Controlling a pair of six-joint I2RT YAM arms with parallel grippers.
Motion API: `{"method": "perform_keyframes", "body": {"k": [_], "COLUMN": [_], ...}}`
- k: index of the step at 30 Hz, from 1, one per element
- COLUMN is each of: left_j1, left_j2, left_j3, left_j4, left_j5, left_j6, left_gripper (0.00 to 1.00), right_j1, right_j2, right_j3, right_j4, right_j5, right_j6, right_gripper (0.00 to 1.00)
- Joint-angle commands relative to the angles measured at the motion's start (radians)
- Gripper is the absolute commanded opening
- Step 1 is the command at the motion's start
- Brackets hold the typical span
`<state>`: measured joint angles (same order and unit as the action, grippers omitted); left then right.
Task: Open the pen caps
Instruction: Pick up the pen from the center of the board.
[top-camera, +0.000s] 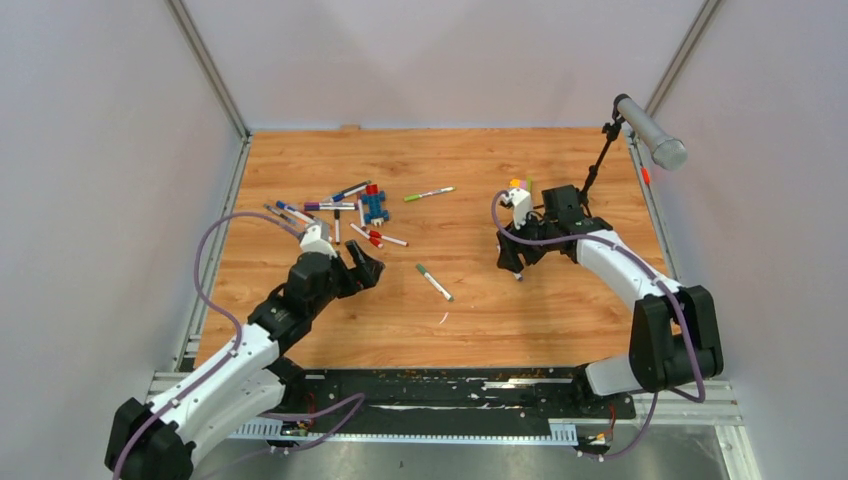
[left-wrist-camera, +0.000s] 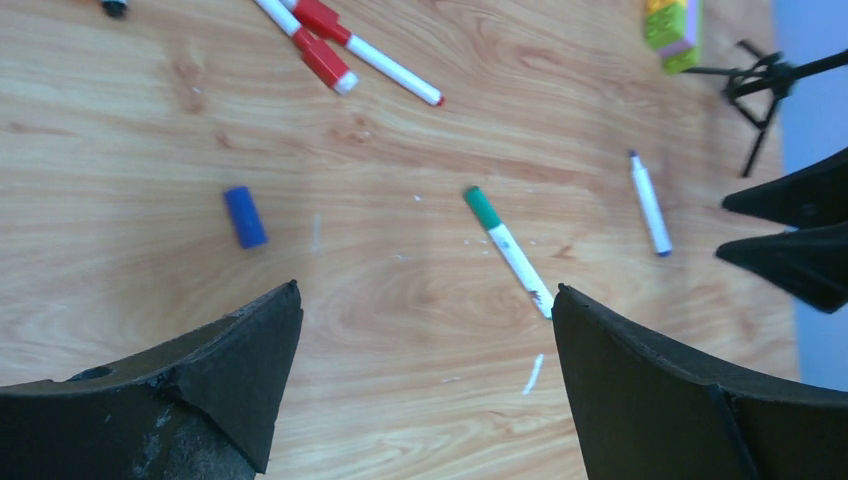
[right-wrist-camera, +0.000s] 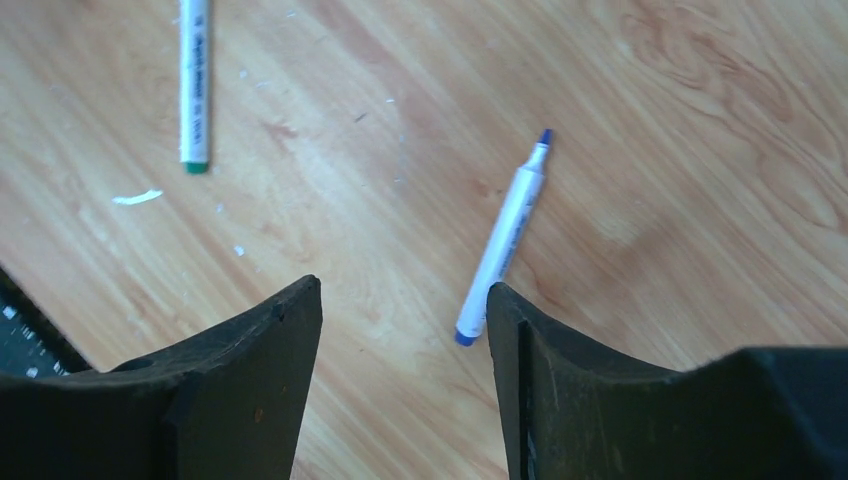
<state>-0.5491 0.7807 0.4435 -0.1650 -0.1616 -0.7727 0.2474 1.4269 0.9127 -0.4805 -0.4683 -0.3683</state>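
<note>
My left gripper (left-wrist-camera: 427, 288) hangs open over bare wood with nothing between its fingers. A loose blue pen cap (left-wrist-camera: 245, 216) lies to its left. A green-capped pen (left-wrist-camera: 507, 250) lies ahead, its end near the right finger. My right gripper (right-wrist-camera: 403, 284) is open and empty too. An uncapped blue pen (right-wrist-camera: 503, 240) lies flat on the table just inside its right finger. In the top view the left gripper (top-camera: 358, 265) is left of centre and the right gripper (top-camera: 515, 268) right of centre, with the green pen (top-camera: 434, 282) between them. Several capped pens (top-camera: 330, 207) lie clustered at the back left.
A blue-and-red brick figure (top-camera: 375, 205) sits among the clustered pens. A coloured block stack (top-camera: 520, 185) stands behind the right gripper. A microphone on a black stand (top-camera: 650, 132) rises at the back right. Two red-capped pens (left-wrist-camera: 320, 45) lie ahead of the left gripper.
</note>
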Motion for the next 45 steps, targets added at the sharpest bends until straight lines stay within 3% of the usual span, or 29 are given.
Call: {"method": "perform_keyframes", "body": {"k": [1, 6, 9, 14, 18, 25, 34, 45], "left_j1": [0.006, 0.005, -0.007, -0.14, -0.201, -0.217, -0.234, -0.255], "left_j2": [-0.06, 0.066, 0.179, 0.364, 0.533, 0.7, 0.899, 1.02], "left_j3": [-0.106, -0.056, 0.085, 0.37, 0.526, 0.638, 0.73, 0.824], "left_j4": [0.233, 0.248, 0.073, -0.229, -0.379, -0.383, -0.421, -0.446], "left_j5": [0.051, 0.127, 0.126, -0.083, -0.14, -0.15, -0.115, -0.165], "left_j6": [-0.268, -0.343, -0.325, -0.325, -0.329, -0.348, -0.424, -0.482], "left_gripper": [1.0, 1.0, 1.0, 1.0, 0.99, 0.97, 0.85, 0.74], "right_j1": [-0.007, -0.007, -0.009, -0.008, -0.008, -0.008, -0.008, -0.008], "right_j2": [-0.048, -0.059, -0.053, -0.053, -0.054, -0.052, -0.052, -0.056], "right_j3": [0.04, 0.045, 0.053, 0.058, 0.059, 0.071, 0.077, 0.081], "right_j4": [-0.097, -0.121, -0.126, -0.129, -0.131, -0.141, -0.145, -0.146], "right_j5": [-0.183, -0.206, -0.171, -0.17, -0.174, -0.172, -0.171, -0.168], "right_j6": [-0.145, -0.175, -0.175, -0.168, -0.165, -0.159, -0.152, -0.149], "right_gripper": [0.62, 0.63, 0.64, 0.64, 0.64, 0.64, 0.64, 0.64]}}
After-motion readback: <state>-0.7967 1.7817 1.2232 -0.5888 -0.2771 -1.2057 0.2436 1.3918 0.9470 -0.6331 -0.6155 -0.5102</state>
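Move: The green-capped pen on the board's centre lies about 14 cm to the left hand's right, some 3 cm ahead and 11 cm below. The loose blue cap is almost straight under that hand, about 4 cm ahead and 1 cm left. The nearer red-capped pen lies some 14 cm ahead and 5 cm right, the uncapped blue pen about 8 cm ahead and 28 cm right. From the right hand the green-capped pen is roughly 13 cm left, 3 cm back and 7 cm below. Rightwards about 13 cm and a little forward, the left hand swings over to the green-capped pen, first dipping slightly, then rising, then sinking roughly 10 cm from its high point while its fingers tip some 30 degrees further down and close about a quarter of the way, still clear of the pen. The right hand backs off about 3 cm from the uncapped blue pen, turns slightly counter-clockwise and then waits. ##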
